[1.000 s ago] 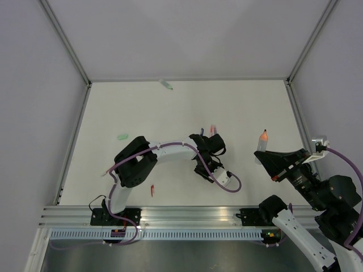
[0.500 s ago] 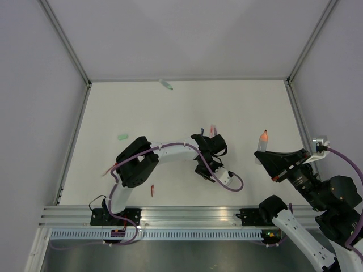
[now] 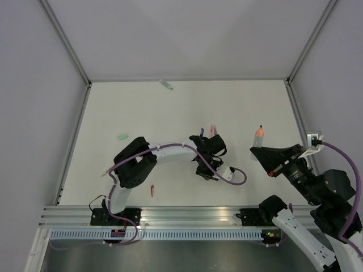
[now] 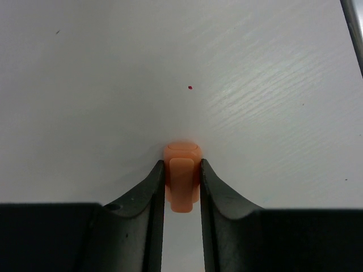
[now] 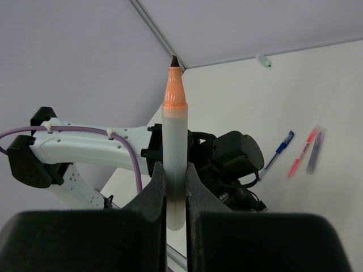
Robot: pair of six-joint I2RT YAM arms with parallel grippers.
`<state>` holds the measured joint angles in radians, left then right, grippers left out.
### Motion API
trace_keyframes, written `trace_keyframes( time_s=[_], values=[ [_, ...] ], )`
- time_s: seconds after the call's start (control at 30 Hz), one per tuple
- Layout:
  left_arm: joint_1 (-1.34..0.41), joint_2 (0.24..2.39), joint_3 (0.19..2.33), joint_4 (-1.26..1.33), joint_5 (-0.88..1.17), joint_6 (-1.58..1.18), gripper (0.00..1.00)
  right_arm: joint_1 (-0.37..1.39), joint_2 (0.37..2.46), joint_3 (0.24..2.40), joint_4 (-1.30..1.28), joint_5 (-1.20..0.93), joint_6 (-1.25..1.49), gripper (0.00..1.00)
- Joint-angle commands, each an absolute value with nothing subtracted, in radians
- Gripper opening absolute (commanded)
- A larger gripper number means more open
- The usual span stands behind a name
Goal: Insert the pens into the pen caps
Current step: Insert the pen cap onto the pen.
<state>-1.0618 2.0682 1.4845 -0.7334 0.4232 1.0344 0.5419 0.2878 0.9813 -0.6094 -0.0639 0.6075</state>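
Note:
In the left wrist view an orange pen cap (image 4: 182, 181) lies on the white table, and my left gripper (image 4: 181, 164) is shut on it, both fingers pressed against its sides. From above, that gripper (image 3: 205, 169) points down near the table's middle and hides the cap. My right gripper (image 5: 174, 167) is shut on a white pen (image 5: 173, 130) with an orange neck and a dark tip, held upright above the table at the right (image 3: 259, 136). Blue (image 5: 277, 154), red (image 5: 300, 152) and dark grey (image 5: 315, 150) pens lie together beyond the left gripper.
A mint green cap (image 3: 122, 136) lies at the left. A pale green piece (image 3: 166, 84) rests near the back edge. A small red piece (image 3: 152, 190) sits near the front rail. The left arm's purple cable (image 3: 235, 180) loops over the table between the two arms.
The left jaws have closed in on the orange cap. The right arm has carried the upright pen a little to the left and away from the front edge.

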Motion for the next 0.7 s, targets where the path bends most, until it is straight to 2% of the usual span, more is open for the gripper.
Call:
trace_keyframes(
  time_s=[0.0,0.2,0.4,0.53,0.67],
  values=[
    [-1.057,1.978,1.414,-0.623,0.477,0.844,0.02,0.549,0.354,0.939,-0.552,-0.052,0.624,0.0],
    [-1.002,1.772,1.261,-0.444,0.529,0.626,0.03,0.548,0.437,0.812,-0.473,-0.038,0.624,0.0],
    [-0.867,1.455,1.011,-0.044,0.633,0.245,0.02,0.548,0.55,0.661,-0.341,-0.026,0.6,0.0],
    [-0.824,1.274,0.841,0.263,0.513,0.004,0.03,0.549,0.647,0.602,-0.247,-0.034,0.595,0.0],
    [-0.815,1.151,0.772,0.47,0.442,-0.204,0.06,0.59,0.756,0.552,-0.109,-0.078,0.574,0.0]
  ],
)
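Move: The left gripper, down by the table, already has the orange cap between its fingers. The orange marker it is meant for stands upright in the right gripper, its middle about 41 cm higher, some 7 cm to the right and 5 cm back. The blue pen lies about 14 cm ahead of the left hand and 5 cm left, the pink pen about 15 cm ahead and 1 cm left. From the right hand, the cap is some 5 cm ahead, 7 cm left and 36 cm below. Raise the left gripper with the cap about 20 cm off the table, bearing a little left and forward, and swing its fingers from pointing down to almost level, aimed right. Meanwhile lower the right gripper some 20 cm, also forward and left, dipping its fingers about 30 degrees so the marker's tip leans forward-left. Keep both grips shut. ##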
